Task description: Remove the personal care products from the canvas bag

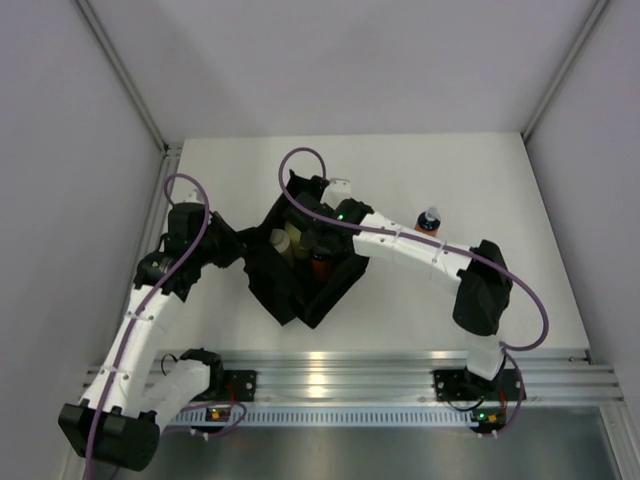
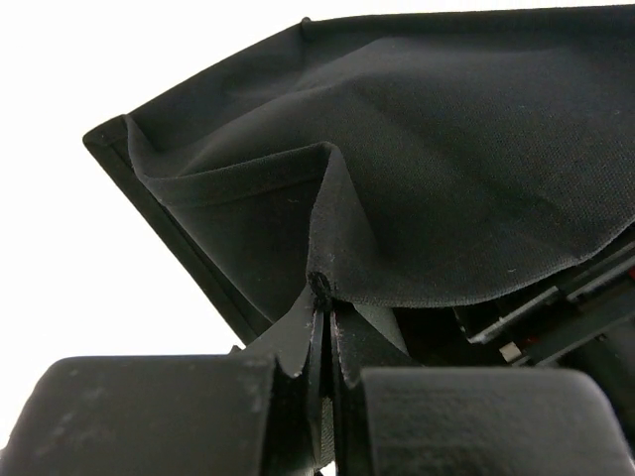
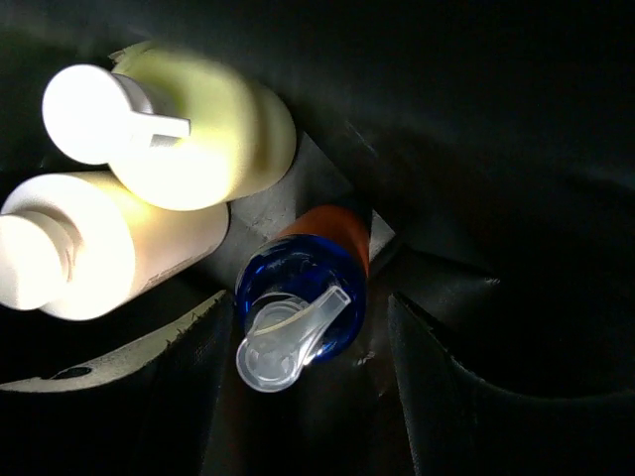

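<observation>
The black canvas bag (image 1: pixel 292 292) stands open mid-table. My left gripper (image 1: pixel 238 255) is shut on the fabric of its left rim, and the left wrist view shows the cloth (image 2: pixel 446 149) pinched in a fold between the jaws (image 2: pixel 327 297). My right gripper (image 1: pixel 322 236) reaches down inside the bag. Its jaws (image 3: pixel 306 309) are open on either side of an orange bottle (image 3: pixel 316 288) with a dark-blue band and a clear cap, with a gap on the right side. A pale yellow-green bottle (image 3: pixel 213 129) and a beige bottle (image 3: pixel 109 248) stand beside it. Another orange bottle (image 1: pixel 431 219) stands on the table, right of the bag.
The white table (image 1: pixel 230 170) has grey walls on three sides. An aluminium rail (image 1: pixel 330 378) with both arm bases runs along the near edge. The right arm's forearm (image 1: pixel 410 250) spans from the bag's rim toward the right, close by the bottle on the table.
</observation>
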Robot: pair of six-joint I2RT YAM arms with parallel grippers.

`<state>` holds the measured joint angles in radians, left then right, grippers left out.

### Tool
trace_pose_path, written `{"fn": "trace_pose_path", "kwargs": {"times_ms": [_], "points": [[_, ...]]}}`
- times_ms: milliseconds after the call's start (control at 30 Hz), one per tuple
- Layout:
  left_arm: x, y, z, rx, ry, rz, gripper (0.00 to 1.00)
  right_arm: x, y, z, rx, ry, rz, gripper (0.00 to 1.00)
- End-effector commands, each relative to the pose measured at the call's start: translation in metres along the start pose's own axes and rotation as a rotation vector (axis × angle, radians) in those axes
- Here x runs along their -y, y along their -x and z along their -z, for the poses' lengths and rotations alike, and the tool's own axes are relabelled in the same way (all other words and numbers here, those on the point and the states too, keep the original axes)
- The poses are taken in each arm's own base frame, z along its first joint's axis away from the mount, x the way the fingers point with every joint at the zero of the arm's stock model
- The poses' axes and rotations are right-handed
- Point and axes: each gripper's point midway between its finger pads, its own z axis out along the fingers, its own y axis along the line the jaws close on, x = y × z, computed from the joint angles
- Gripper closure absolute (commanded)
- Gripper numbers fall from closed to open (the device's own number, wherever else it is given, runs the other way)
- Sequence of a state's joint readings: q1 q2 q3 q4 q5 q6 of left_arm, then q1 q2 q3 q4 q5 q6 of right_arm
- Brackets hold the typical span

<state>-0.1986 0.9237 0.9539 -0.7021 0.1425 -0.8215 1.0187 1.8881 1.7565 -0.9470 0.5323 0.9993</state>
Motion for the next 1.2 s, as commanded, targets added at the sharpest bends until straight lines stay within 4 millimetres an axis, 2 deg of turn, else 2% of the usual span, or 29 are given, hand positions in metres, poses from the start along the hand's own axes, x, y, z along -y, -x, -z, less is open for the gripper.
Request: {"fn": "trace_pose_path", "kwargs": {"times_ms": [0, 433, 667, 833, 933, 1033, 1067, 1133, 1167], "points": [[-0.007, -0.016, 0.0, -0.058, 0.01, -0.006, 1.0, 0.009, 0.006, 0.0, -0.006, -0.049, -0.031, 0.37], [-0.008, -0.024, -0.002, -0.096, 0.0, -0.016, 1.0, -0.004, 0.012, -0.013, 0.012, -0.053, 0.0, 0.44], [-0.009, -0.025, -0.003, -0.102, 0.005, -0.018, 1.0, 0.005, 0.008, -0.019, 0.019, -0.088, 0.035, 0.5], [-0.01, -0.025, -0.003, -0.096, 0.008, -0.018, 1.0, 0.007, 0.004, -0.023, 0.015, -0.1, 0.065, 0.64], [-0.01, -0.024, -0.003, -0.091, 0.009, -0.019, 1.0, 0.006, 0.005, -0.021, 0.019, -0.096, 0.081, 0.76], [-0.01, -0.022, -0.003, -0.087, 0.013, -0.02, 1.0, 0.003, 0.006, -0.022, 0.02, -0.093, 0.096, 0.81], [-0.011, -0.022, -0.003, -0.084, 0.015, -0.022, 1.0, 0.003, 0.005, -0.023, 0.019, -0.094, 0.101, 0.87], [-0.01, -0.02, -0.003, -0.08, 0.015, -0.026, 1.0, 0.0, 0.005, -0.022, 0.02, -0.086, 0.121, 0.88], [-0.01, -0.02, -0.003, -0.077, 0.016, -0.028, 1.0, -0.001, 0.004, -0.023, 0.014, -0.081, 0.13, 0.84]]}}
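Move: The orange pump bottle with the blue shoulder stands in the bag just under the right hand. Its pump is between the open fingers; its middle is about 8 cm down, 1 cm ahead and 1 cm to the left. The yellow pump bottle stands some 6 cm ahead and 5 cm left of the hand, the cream bottle about 2 cm ahead and 9 cm left. From the left hand, the orange bottle lies roughly 17 cm to the right, level fore and aft, 10 cm lower. The right fingers, reaching down into the bag, close round the pump top of the orange bottle, from well open to nearly shut, and stop short of fully shut. While they close, the hand eases about 2 cm forward at the same height, swinging a centimetre left and partly back. The left hand stays put, still pinching the bag's edge. ##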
